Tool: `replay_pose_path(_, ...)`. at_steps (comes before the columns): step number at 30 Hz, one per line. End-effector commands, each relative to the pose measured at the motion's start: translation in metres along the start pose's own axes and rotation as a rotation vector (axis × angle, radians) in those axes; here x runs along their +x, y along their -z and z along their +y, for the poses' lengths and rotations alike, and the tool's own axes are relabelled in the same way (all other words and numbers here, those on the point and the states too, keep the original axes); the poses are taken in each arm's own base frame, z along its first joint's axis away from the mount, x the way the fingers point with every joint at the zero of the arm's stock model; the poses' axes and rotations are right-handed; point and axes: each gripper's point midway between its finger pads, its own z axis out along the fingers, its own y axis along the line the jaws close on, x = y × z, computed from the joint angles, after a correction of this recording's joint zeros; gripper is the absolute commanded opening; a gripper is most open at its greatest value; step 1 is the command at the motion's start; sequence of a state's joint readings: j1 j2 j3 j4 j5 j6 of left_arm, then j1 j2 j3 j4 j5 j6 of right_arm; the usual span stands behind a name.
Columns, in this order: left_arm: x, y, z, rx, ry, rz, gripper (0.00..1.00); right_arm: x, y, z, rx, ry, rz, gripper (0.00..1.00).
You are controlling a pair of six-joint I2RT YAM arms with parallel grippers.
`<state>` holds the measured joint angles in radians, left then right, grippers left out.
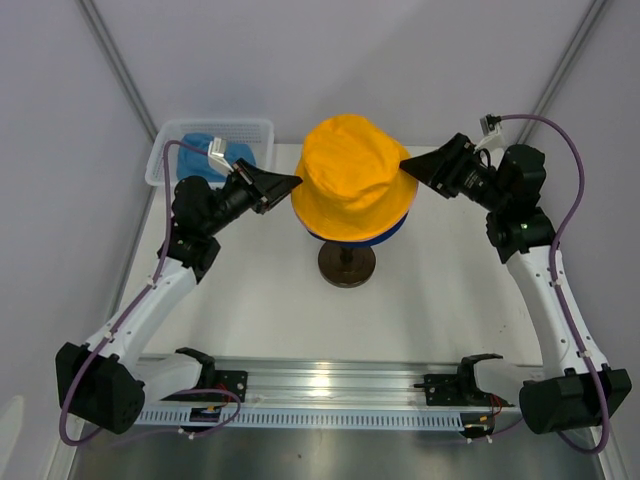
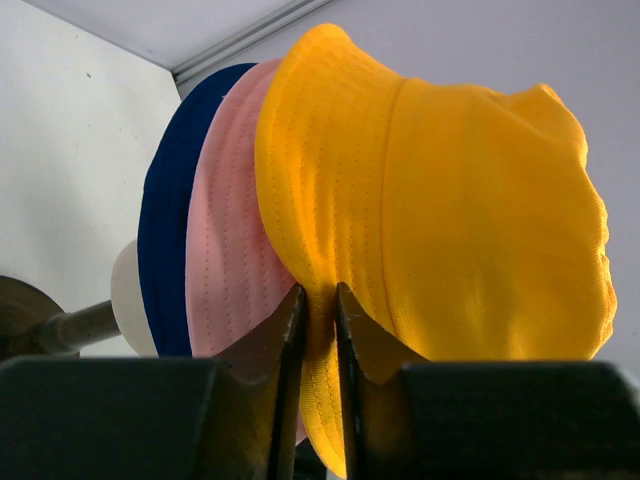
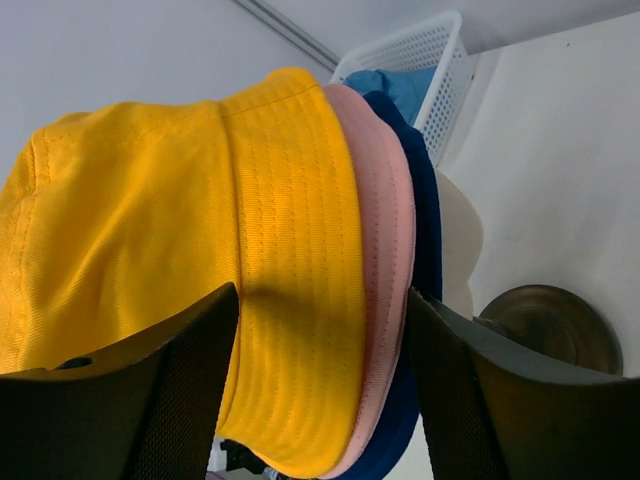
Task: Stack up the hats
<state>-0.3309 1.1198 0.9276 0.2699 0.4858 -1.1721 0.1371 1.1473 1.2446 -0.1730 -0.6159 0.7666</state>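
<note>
Three hats sit stacked on the mannequin head: the yellow-orange hat [image 1: 350, 175] on top, the pink hat [image 2: 225, 260] under it, and the dark blue hat [image 2: 165, 240] lowest. My left gripper [image 2: 318, 300] is at the stack's left side, shut on the yellow brim. On the stack's right side my right gripper [image 3: 320, 300] stands open. Its jaws straddle the yellow-orange hat's brim [image 3: 290, 250] and the pink hat's brim [image 3: 385, 240], but not the dark blue hat's brim [image 3: 428, 220]. A light blue hat [image 1: 215, 150] lies in the basket.
The white mesh basket [image 1: 255, 128] stands at the back left corner of the table. The cream mannequin head [image 3: 458, 240] rests on a dark round stand [image 1: 347, 265] at the table's middle. Grey walls close in the back and sides.
</note>
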Motion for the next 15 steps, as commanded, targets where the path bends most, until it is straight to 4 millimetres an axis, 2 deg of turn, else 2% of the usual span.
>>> replay_pose_path(1,0.003,0.001,-0.019,0.076,-0.021,0.014,0.18,-0.011,-0.003,0.008,-0.033,0.019,-0.041,0.65)
replay_pose_path(2,0.004,0.0,-0.016,0.069,-0.022,0.012,0.14,-0.011,-0.004,0.007,-0.026,0.02,-0.047,0.63)
replay_pose_path(3,0.004,-0.001,-0.013,0.061,-0.028,0.008,0.04,-0.01,-0.005,0.004,-0.015,0.017,-0.043,0.57)
replay_pose_path(4,0.005,-0.002,-0.01,0.049,-0.055,0.006,0.01,-0.011,-0.004,0.002,-0.01,0.021,-0.045,0.52)
replay_pose_path(6,0.002,-0.004,-0.004,0.003,-0.085,-0.029,0.01,-0.01,-0.005,-0.002,0.007,0.022,-0.045,0.44)
replay_pose_path(7,0.005,-0.003,0.009,-0.047,-0.106,-0.031,0.01,-0.009,-0.004,-0.003,0.012,0.023,-0.043,0.42)
replay_pose_path(15,0.014,-0.003,0.05,-0.217,-0.178,-0.062,0.01,-0.008,-0.006,-0.014,0.05,0.036,-0.043,0.14)
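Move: The yellow hat sits atop the stack on the head, its middle about 13 cm to the left hand's right, level with it front to back and some 3 cm higher. From the right hand it is about 13 cm to the left, 3 cm back and 2 cm higher. The pink hat is nested some 3 cm below the yellow one, and the blue hat about 5 cm below it. Each gripper is already at its own side of the brim. Both hands close on opposite sides of the stacked brims. The left fingers, already half shut over the yellow brim, pinch it completely while that wrist turns nearly 10 degrees, mostly counter-clockwise and tilting up, almost in place. The right fingers go from wide to nearly shut on the yellow and pink brim edge as the hand eases forward and down, drifting right, about 1.5 cm in all. ##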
